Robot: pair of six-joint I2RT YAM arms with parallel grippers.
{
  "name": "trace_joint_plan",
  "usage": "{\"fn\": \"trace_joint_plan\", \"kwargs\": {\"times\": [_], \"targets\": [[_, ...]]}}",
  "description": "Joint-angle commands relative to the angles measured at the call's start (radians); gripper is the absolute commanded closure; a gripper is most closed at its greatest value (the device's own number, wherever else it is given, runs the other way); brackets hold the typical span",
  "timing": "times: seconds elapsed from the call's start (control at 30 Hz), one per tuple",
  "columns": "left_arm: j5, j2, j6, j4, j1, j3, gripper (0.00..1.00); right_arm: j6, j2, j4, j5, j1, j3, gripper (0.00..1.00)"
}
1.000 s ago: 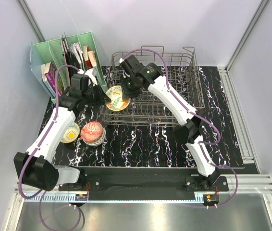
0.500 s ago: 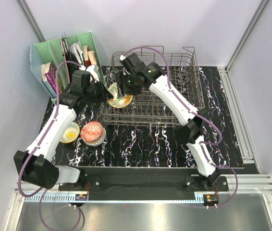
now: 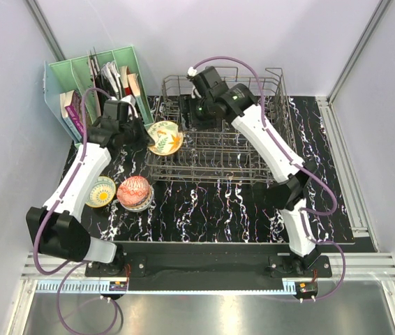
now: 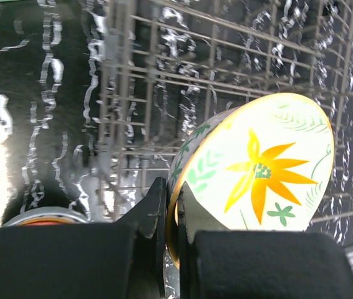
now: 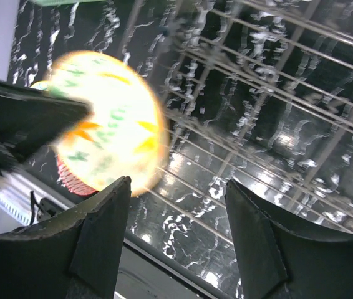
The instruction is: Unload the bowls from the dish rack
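A floral cream bowl [image 3: 165,137] with an orange flower hangs tilted at the left end of the grey wire dish rack [image 3: 220,175]. My left gripper [image 3: 144,132] is shut on its rim. In the left wrist view the two fingers pinch the edge of the bowl [image 4: 257,168], with the left gripper [image 4: 175,194] clamped tight. My right gripper [image 3: 198,116] stands open over the rack, apart from the bowl. Between the open right gripper [image 5: 176,187] fingers I see only the rack's wires [image 5: 276,81]; the bowl [image 5: 108,134] lies blurred to the left.
A red-pink patterned bowl [image 3: 135,192] and a tan-yellow bowl [image 3: 102,191] sit on the black marbled table in front of the rack's left end. A green file holder [image 3: 93,84] with books stands at the back left.
My right gripper has opened, let go of the floral bowl and pulled back to the right over the rack. The left gripper keeps the bowl and has tipped it up a little.
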Motion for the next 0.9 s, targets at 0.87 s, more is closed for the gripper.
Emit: {"fn": "trace_joint_plan", "kwargs": {"times": [0.87], "targets": [[-0.386, -0.307, -0.057, -0.109, 0.441, -0.286, 1.00, 0.042, -0.408, 0.171, 0.072, -0.272, -0.700, 0.31]]}}
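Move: The floral bowl is already pinched by its rim in the left hand. The yellow sun bowl it is headed for sits roughly 20 cm to that hand's left, 12 cm back and 14 cm below. The stacked red bowls stand some 14 cm to the right of the sun bowl; the green file rack is about 18 cm left and 15 cm ahead of the hand. From the empty right hand the sun bowl lies around 34 cm left and 13 cm back, 20 cm lower. The floral bowl is swept about 20 cm left and some 8 cm back, away from the dish rack towards the sun bowl, rising slightly before sinking to about 4 cm below its start; the left hand turns some 40 degrees counter-clockwise and keeps its rim pinch. The open right hand draws off some 15 cm right, then also sinks about 7 cm over the empty rack. ##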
